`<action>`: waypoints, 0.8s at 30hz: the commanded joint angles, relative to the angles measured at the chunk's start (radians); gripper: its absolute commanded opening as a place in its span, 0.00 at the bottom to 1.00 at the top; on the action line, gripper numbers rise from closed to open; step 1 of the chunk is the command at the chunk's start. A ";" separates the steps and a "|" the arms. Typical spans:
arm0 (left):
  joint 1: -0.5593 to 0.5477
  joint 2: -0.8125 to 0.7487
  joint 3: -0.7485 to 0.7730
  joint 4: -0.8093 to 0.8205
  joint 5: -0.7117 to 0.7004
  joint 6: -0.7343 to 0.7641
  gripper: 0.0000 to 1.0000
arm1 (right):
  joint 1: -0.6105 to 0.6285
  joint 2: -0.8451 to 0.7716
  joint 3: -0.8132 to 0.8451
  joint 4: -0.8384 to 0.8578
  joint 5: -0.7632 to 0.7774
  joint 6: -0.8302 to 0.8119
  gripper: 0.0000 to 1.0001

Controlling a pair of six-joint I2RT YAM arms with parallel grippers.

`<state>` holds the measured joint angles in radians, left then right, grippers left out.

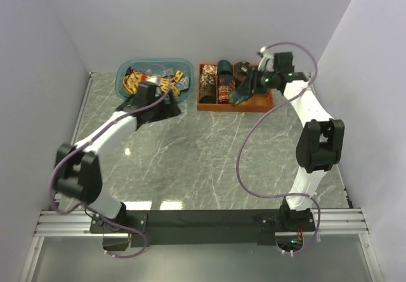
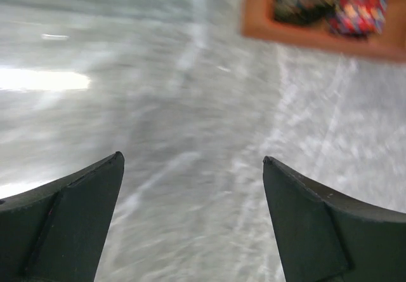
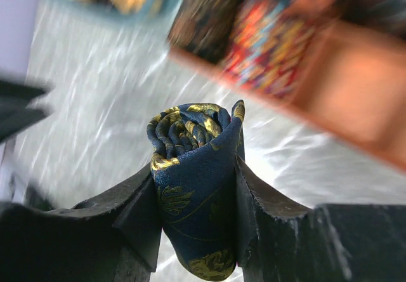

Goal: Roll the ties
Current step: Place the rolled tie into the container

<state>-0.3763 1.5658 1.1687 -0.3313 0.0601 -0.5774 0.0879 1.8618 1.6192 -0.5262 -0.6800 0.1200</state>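
A rolled navy tie with gold motifs stands upright between my right gripper's fingers, which are shut on its sides. From above, that gripper hangs with the roll over the front of the orange tray. Several rolled ties sit in the tray's compartments. Loose yellow and dark ties lie tangled in the teal bin. My left gripper is just in front of that bin, and in its wrist view it is open over bare marble, holding nothing.
White walls close in the grey marble table on three sides. The left wrist view, blurred, catches the orange tray's corner at upper right. Purple cables loop beside both arms.
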 commanded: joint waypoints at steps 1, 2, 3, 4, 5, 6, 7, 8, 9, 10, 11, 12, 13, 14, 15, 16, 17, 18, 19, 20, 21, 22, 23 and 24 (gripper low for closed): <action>0.071 -0.134 -0.090 -0.043 -0.090 0.054 0.97 | -0.050 -0.012 0.129 -0.066 0.149 0.058 0.00; 0.086 -0.186 -0.108 -0.044 -0.107 0.059 0.97 | -0.050 0.003 0.189 -0.086 0.187 0.053 0.00; 0.097 -0.209 -0.127 -0.054 -0.124 0.066 0.98 | -0.053 0.037 0.218 -0.101 0.227 0.046 0.00; 0.118 -0.228 -0.156 -0.061 -0.170 0.070 0.98 | -0.051 0.057 0.247 -0.138 0.255 0.043 0.00; 0.125 -0.259 -0.167 -0.069 -0.192 0.073 0.99 | -0.053 0.075 0.296 -0.155 0.270 0.043 0.00; 0.129 -0.271 -0.179 -0.081 -0.218 0.076 0.99 | -0.051 0.100 0.310 -0.170 0.293 0.044 0.00; 0.135 -0.282 -0.204 -0.086 -0.264 0.077 0.99 | -0.051 0.106 0.317 -0.167 0.310 0.049 0.00; 0.137 -0.308 -0.217 -0.086 -0.285 0.079 0.99 | -0.050 0.111 0.311 -0.163 0.327 0.053 0.00; 0.139 -0.319 -0.233 -0.084 -0.299 0.080 1.00 | -0.050 0.119 0.305 -0.155 0.345 0.058 0.00; 0.139 -0.329 -0.262 -0.075 -0.324 0.083 1.00 | -0.048 0.125 0.297 -0.144 0.368 0.059 0.00; 0.140 -0.342 -0.274 -0.074 -0.333 0.083 0.99 | -0.050 0.129 0.286 -0.140 0.373 0.060 0.00; 0.142 -0.346 -0.299 -0.069 -0.339 0.082 0.99 | -0.048 0.149 0.286 -0.140 0.372 0.058 0.00; 0.142 -0.351 -0.311 -0.058 -0.347 0.082 0.99 | -0.048 0.160 0.295 -0.144 0.358 0.058 0.00; 0.142 -0.349 -0.323 -0.052 -0.350 0.079 0.99 | -0.048 0.184 0.298 -0.146 0.350 0.058 0.00; 0.142 -0.348 -0.343 -0.046 -0.358 0.074 0.99 | -0.047 0.195 0.301 -0.141 0.347 0.063 0.00; 0.142 -0.340 -0.351 -0.045 -0.362 0.071 1.00 | -0.045 0.203 0.298 -0.133 0.343 0.064 0.00; 0.142 -0.337 -0.356 -0.043 -0.371 0.067 0.99 | -0.043 0.211 0.298 -0.129 0.346 0.064 0.00; 0.142 -0.332 -0.360 -0.041 -0.375 0.060 0.99 | -0.039 0.232 0.298 -0.127 0.350 0.070 0.00; 0.142 -0.326 -0.363 -0.038 -0.375 0.059 0.99 | -0.039 0.241 0.297 -0.118 0.352 0.070 0.00; 0.142 -0.316 -0.362 -0.040 -0.378 0.057 0.99 | -0.037 0.249 0.292 -0.109 0.353 0.073 0.00; 0.142 -0.314 -0.354 -0.040 -0.385 0.057 1.00 | -0.036 0.263 0.289 -0.089 0.353 0.084 0.00; 0.142 -0.311 -0.356 -0.038 -0.388 0.059 1.00 | -0.034 0.267 0.282 -0.078 0.352 0.089 0.00; 0.142 -0.308 -0.354 -0.034 -0.391 0.060 1.00 | -0.034 0.275 0.280 -0.072 0.349 0.093 0.00; 0.142 -0.306 -0.354 -0.034 -0.397 0.062 1.00 | -0.027 0.287 0.281 -0.058 0.346 0.101 0.00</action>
<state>-0.2386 1.2568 0.8059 -0.3977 -0.2974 -0.5159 0.0441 2.1464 1.8957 -0.6460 -0.3359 0.1940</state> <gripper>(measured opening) 0.995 0.468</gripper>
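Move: Ahead of the right hand, which already grips the rolled blue tie, the empty front-row compartment of the orange container lies about 9 cm farther out, 5 cm to the right and 15 cm below. From that hand, the plaid tie sits about 9 cm ahead and 3 cm left, the burgundy tie some 18 cm ahead and 5 cm right, at about the same depth. The compartment is about 13 cm ahead, 28 cm right and 11 cm below the empty left hand. Carrying the rolled blue tie towards the empty compartment beside the plaid one, the right hand swings forward and right about 7 cm each way, first rising 5 cm, then sinking some 12 cm; the wrist turns about 20 degrees clockwise and the grip holds. The left hand, open, withdraws left about 14 cm and back, ending lower. ##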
